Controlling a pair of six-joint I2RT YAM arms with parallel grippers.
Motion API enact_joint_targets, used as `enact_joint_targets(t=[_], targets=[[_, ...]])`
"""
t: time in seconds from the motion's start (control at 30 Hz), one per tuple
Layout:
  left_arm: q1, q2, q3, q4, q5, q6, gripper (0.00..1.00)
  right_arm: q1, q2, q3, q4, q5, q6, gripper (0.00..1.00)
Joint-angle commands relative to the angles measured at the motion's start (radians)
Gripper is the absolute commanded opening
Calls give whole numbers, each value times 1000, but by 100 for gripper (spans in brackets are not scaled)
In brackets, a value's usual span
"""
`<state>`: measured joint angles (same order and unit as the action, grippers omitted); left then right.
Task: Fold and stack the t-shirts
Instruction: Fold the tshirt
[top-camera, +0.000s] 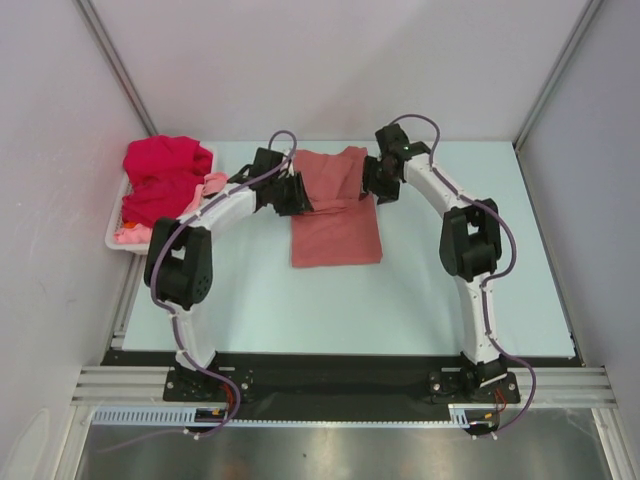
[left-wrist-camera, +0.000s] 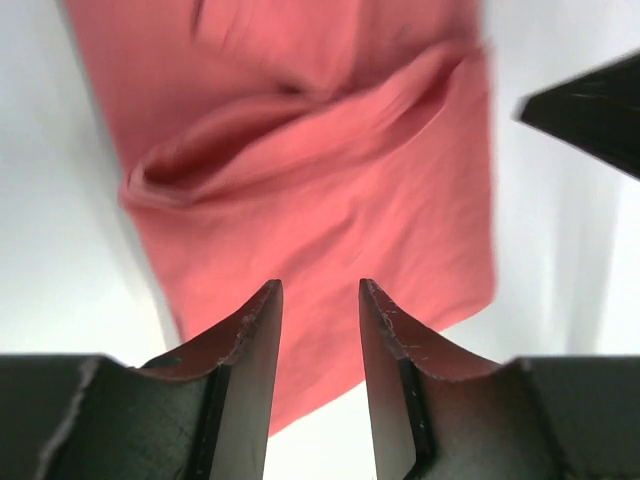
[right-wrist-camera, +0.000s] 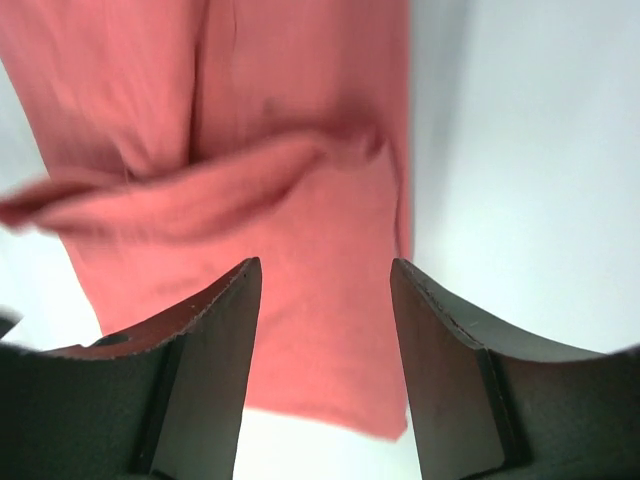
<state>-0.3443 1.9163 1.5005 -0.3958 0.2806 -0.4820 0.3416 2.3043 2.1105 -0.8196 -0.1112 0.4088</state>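
The salmon-red t-shirt (top-camera: 337, 232) lies partly folded on the table's middle, with a raised crease across its far part (left-wrist-camera: 300, 130) (right-wrist-camera: 200, 190). My left gripper (top-camera: 296, 196) hovers at the shirt's left edge, and its jaws (left-wrist-camera: 320, 290) stand open above the cloth with nothing between them. At the shirt's right edge my right gripper (top-camera: 379, 184) is also open (right-wrist-camera: 325, 270), holding nothing. A crimson t-shirt (top-camera: 165, 172) and a light pink t-shirt (top-camera: 131, 236) lie heaped in the white basket at the left.
The white plastic basket (top-camera: 112, 236) sits at the table's far left edge. Grey walls enclose the table on three sides. In the left wrist view, the dark tip of the right gripper (left-wrist-camera: 590, 110) shows at the upper right.
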Motion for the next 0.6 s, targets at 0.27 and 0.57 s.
enact_joint_targets(t=[0.27,0.57], targets=[[24,64,-17,3,49,62,39,138,-56,-115,85,-12,47,59],[41,222,134,-8,91,51,39,140,138,84,28,-18,58,55]])
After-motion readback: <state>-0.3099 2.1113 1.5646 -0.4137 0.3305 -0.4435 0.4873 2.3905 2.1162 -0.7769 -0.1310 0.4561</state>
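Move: From the left gripper, the left end of the t-shirt's raised hem edge is about 2 cm ahead, 1 cm left and 7 cm below. The near folded edge's middle is some 13 cm back and 8 cm right of it, on the table. From the right gripper, the stretch of hem to go for is roughly 8 cm left, level fore-and-aft and 5 cm down; the sleeve flap tip lies just beyond, 7 cm left and 4 cm ahead. Drop the left gripper about 7 cm to the hem's left end, easing back a little first, then forward again, fingers tipping slightly steeper. Bring the right gripper about 8 cm left over the shirt, drawing back behind the hem and sinking, then edging forward towards the hem. Keep both grippers part-open, with no closing. ##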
